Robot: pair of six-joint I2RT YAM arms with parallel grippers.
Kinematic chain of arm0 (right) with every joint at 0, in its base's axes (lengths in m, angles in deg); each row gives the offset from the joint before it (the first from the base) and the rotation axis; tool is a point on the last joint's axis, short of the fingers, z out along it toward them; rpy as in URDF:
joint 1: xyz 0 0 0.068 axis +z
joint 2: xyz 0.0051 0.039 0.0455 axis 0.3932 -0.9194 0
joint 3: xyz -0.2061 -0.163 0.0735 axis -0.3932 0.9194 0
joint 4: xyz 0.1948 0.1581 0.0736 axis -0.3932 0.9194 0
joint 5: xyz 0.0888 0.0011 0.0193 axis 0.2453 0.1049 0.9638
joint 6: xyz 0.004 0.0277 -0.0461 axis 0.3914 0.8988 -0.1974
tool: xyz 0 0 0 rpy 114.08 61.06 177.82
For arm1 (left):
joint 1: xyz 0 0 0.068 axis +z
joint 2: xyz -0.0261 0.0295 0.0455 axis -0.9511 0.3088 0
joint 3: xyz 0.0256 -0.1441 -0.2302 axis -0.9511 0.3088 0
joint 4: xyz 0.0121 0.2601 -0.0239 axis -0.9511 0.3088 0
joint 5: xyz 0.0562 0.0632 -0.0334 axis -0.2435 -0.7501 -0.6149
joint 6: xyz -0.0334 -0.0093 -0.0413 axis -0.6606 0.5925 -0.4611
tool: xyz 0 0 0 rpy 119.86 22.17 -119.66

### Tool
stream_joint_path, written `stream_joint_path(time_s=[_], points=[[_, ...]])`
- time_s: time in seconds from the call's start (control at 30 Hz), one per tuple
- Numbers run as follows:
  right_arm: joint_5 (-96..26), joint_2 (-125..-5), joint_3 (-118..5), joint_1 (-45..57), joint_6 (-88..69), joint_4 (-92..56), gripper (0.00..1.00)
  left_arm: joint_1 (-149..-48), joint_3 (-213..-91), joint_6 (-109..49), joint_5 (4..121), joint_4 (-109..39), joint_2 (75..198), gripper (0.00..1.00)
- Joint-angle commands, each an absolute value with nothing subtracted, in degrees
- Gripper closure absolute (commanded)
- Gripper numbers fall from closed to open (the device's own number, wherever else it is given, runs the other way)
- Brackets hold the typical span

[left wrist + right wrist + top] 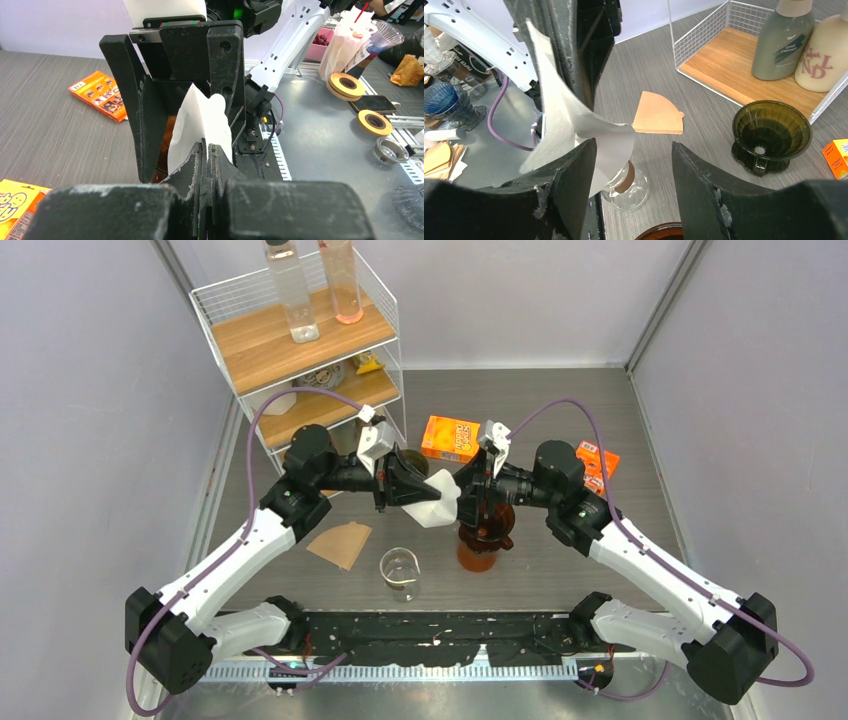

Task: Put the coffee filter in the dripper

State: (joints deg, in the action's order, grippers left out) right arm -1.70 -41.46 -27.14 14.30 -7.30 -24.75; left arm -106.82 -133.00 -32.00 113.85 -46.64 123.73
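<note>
My left gripper [207, 147] is shut on the lower edge of a white paper coffee filter [200, 120], which it holds in the air over the table's middle [440, 508]. The right gripper [634, 147] faces it with jaws apart. The filter [569, 120] fans out over the gripper's left finger [569, 185] and its edge reaches between the fingers. The dripper [771, 131], a dark olive glass cone with a handle, stands empty on the table by the wire shelf. In the top view the left gripper [420, 487] mostly hides the dripper.
A brown paper filter [340, 543] lies flat on the table. A glass beaker [400, 570] and an amber carafe [483, 540] stand below the grippers. The wire rack [300, 340] with bottles is at the back left. Orange boxes [450, 437] [597, 462] lie behind.
</note>
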Motion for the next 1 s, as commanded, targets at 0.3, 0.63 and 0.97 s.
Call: stream_joint_path(time_s=[0.3, 0.63, 0.97], points=[[-1.1, -42.4, -28.1, 15.2, -4.1, -32.4, 0.43, -106.8, -132.3, -32.3, 115.1, -50.1, 122.3, 1.00], [3.1, -40.4, -26.1, 15.7, -4.9, -36.3, 0.59, -106.8, -131.8, -30.7, 115.7, -49.2, 122.1, 1.00], [5.6, -39.1, -25.0, 15.8, -6.2, -36.7, 0.92, -106.8, -131.9, -30.2, 115.5, -48.6, 122.3, 1.00]])
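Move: The coffee filter hangs from my left fingers, its middle some 2 cm to their right and 2 cm back; from my open right hand it lies about 4 cm left and 2 cm back, nearly level. The dripper on its server stands roughly 5 cm right of my right hand, 2 cm back and 11 cm below. Also from my right hand, the green dripper is about 13 cm ahead and 12 cm left, the glass beaker 11 cm back and 13 cm left, both well below. I bring my right hand onto the filter's loose edge: after a slight shift forward it rises about 1.5 cm and draws back some 2 cm, while its wide-open fingers close most of the way and pinch the paper. My left hand stays nearly still and keeps its grip on the filter. ##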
